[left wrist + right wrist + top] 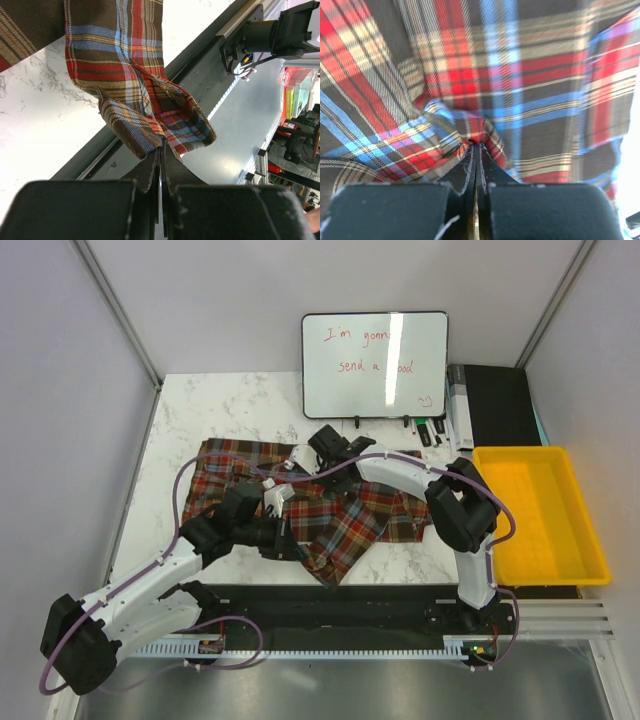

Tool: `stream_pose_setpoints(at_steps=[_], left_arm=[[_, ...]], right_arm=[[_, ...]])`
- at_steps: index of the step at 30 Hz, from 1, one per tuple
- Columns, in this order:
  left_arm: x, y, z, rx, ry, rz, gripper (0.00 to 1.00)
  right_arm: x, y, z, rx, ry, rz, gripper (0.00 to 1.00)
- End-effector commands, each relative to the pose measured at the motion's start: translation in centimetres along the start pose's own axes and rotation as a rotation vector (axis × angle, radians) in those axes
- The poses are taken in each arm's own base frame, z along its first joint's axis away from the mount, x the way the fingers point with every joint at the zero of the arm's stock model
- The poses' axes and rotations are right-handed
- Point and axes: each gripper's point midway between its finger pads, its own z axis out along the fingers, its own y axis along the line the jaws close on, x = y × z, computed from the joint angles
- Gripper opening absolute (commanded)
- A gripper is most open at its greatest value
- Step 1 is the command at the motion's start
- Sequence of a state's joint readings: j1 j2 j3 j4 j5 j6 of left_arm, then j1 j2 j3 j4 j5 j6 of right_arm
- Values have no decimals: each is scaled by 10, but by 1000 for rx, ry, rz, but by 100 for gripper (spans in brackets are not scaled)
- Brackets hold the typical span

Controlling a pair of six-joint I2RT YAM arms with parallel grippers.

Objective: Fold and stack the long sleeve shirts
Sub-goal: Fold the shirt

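One long sleeve shirt (pixel 372 515), plaid in red, dark and blue checks, lies rumpled across the middle of the marble table (pixel 200 405). My left gripper (pixel 290 545) is shut on a cuff-like end of this shirt (pixel 125 60), which it holds lifted near the table's front edge; the fingertips (pixel 162 145) pinch the fabric fold. My right gripper (pixel 296 462) reaches over the shirt's middle. In the right wrist view the right gripper (pixel 479 145) is shut on a small bunch of plaid cloth (pixel 520 75), which fills the frame. No other shirt shows.
A yellow plastic bin (pixel 540 515) sits at the right of the table. A whiteboard (pixel 375 365) stands at the back, with markers (pixel 430 428) and a black device (pixel 490 405) beside it. A black rail (pixel 350 605) runs along the front edge.
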State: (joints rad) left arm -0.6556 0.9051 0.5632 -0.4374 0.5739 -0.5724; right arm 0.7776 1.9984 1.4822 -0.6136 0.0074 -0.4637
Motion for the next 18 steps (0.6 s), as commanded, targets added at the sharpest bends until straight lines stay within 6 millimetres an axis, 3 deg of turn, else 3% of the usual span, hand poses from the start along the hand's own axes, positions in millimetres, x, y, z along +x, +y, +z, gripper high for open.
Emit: stream_pose_setpoints(at_steps=[1, 6, 10, 11, 13, 14, 18], left_arm=[[-2, 4, -1, -25, -7, -32, 2], [-10, 1, -3, -43, -9, -15, 2], [-30, 1, -17, -118, -36, 81, 2], [-44, -4, -25, -129, -68, 141, 2], [-49, -2, -32, -162, -67, 171, 2], [-59, -8, -38, -154, -87, 208, 2], [-61, -33, -47, -62, -30, 287, 2]], right_arm=[[-46, -26, -33, 65, -124, 13, 0], [-63, -48, -43, 85, -149, 31, 0], [-55, -62, -29, 81, -107, 54, 0], [-50, -71, -27, 90, -101, 73, 0], [-45, -79, -25, 76, -99, 105, 0], [-44, -82, -25, 58, -106, 122, 4], [-44, -84, -37, -42, -163, 172, 49]])
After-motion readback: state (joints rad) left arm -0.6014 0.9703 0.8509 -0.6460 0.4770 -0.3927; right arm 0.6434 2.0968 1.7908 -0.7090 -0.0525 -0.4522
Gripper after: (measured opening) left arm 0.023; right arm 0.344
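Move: The left hand still pinches the sleeve near its cuff at the table's near edge; the shirt fold in the right fingers, towards which the sleeve goes, lies about 21 cm ahead of the left hand, 9 cm to its right and 8 cm lower. The sleeve's middle is some 7 cm ahead and 11 cm right of the left hand. From the right hand, the shirt's far edge lies about 11 cm straight ahead, roughly level; the whiteboard's near edge is 22 cm straight ahead. The right hand, shut on the shirt fold at first, goes forward about 8 cm towards the shirt's far edge, rising some 7 cm and easing left on the way, then sinks a little and swings back right as its fingers open and come free of the fold. The left hand keeps its shut pinch on the sleeve near the cuff, dips barely, then lifts it about 5 cm and carries it forward some 4 cm towards the body of the shirt, its wrist turning about 10 degrees. ##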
